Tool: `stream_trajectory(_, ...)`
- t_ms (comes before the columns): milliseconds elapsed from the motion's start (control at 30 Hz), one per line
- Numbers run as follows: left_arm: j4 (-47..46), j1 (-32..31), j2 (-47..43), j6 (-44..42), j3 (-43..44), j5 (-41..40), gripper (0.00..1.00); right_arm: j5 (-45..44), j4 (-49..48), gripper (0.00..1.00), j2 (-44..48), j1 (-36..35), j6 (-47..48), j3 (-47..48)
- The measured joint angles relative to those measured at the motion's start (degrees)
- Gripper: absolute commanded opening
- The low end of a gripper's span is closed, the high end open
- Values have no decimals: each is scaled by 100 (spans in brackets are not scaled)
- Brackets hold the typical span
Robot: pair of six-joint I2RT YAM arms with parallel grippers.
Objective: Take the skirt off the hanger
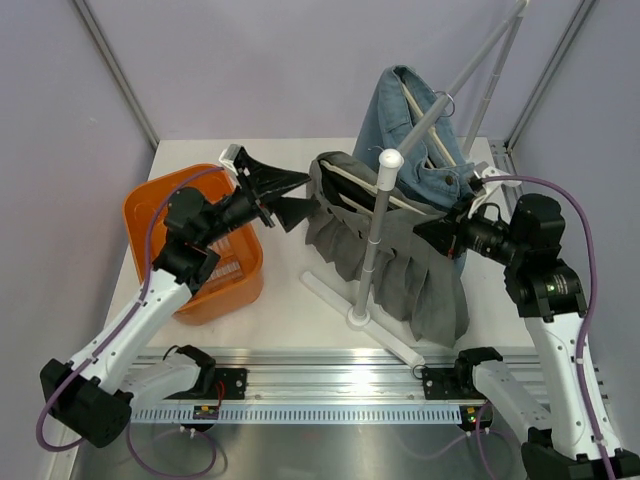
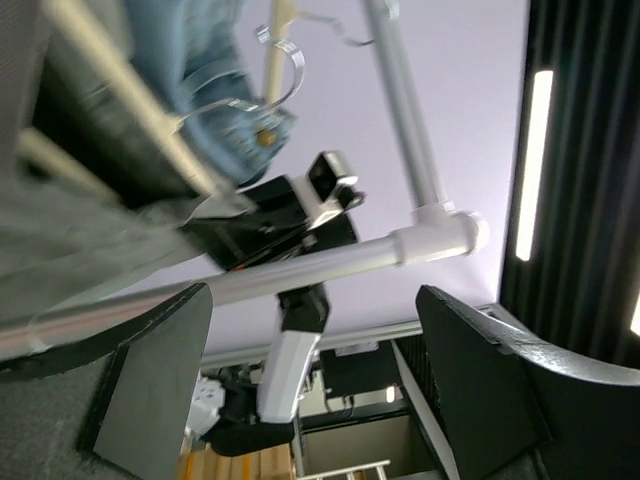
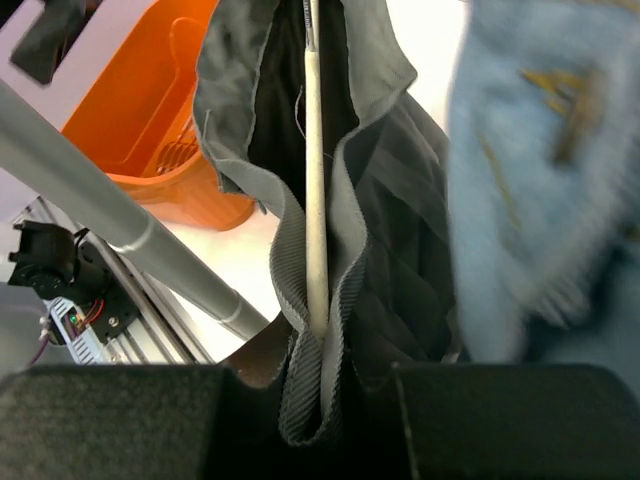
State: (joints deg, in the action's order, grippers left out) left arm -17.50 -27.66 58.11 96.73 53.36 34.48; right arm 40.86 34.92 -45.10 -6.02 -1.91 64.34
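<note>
A grey pleated skirt [image 1: 400,270] hangs from a cream hanger [image 1: 350,180] on the white rack. My left gripper [image 1: 295,197] stands open at the skirt's left end, its jaws wide apart. In the left wrist view the left gripper [image 2: 310,380] has nothing between its fingers, and the skirt [image 2: 70,235] lies blurred to the left. My right gripper [image 1: 425,228] is at the skirt's right end. In the right wrist view the right gripper [image 3: 310,400] is shut on the folded waistband of the skirt [image 3: 370,120], with the hanger bar [image 3: 315,180] running down into the fold.
A blue denim garment [image 1: 410,120] hangs on a second hanger behind the skirt. The rack's upright post [image 1: 378,230] stands in front of the skirt, and its foot runs across the table. An orange basket [image 1: 150,215] sits at the left under my left arm.
</note>
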Motion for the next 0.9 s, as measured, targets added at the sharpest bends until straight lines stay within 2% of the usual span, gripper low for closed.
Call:
stream_trajectory(100,-197,-15,236,205,374,-201,78,-155,-144,0,-205,-376,11,107)
stream_trajectory(267,-308,-120,492,389,544,-505,74,-291,-420,0,-308,-577,7,107)
stream_trajectory(667,1086,-911,699,-105,793,-1875,70,-356,-673,0,-308,-684,61,107)
stream_trajectory(900,1456,-1281,944,-271,1156,-2516,63,-356,-673,0,-343,-804,223,107)
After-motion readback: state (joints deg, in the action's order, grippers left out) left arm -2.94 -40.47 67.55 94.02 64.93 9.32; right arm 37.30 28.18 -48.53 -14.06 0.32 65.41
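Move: The left hand is empty. The left end of the skirt's waist lies about 11 cm ahead of it, 4 cm to its right and 6 cm lower. The stand's post top is roughly 5 cm ahead, 14 cm right and 3 cm higher. From the right hand, which already holds the waist's other end, that left end is about 11 cm ahead, 20 cm left and slightly higher; the jeans hang some 18 cm ahead and 3 cm left. Still pinching waistband and hanger end together, the right hand eases left about 3 cm, rising and edging forward slightly. The left hand reaches right and forward, some 5 cm each way, towards the skirt's waistband, rising briefly before sinking a little below its starting height; it turns about 15 degrees counter-clockwise while its open fingers close partway. Whether they touch the cloth can't be told. ##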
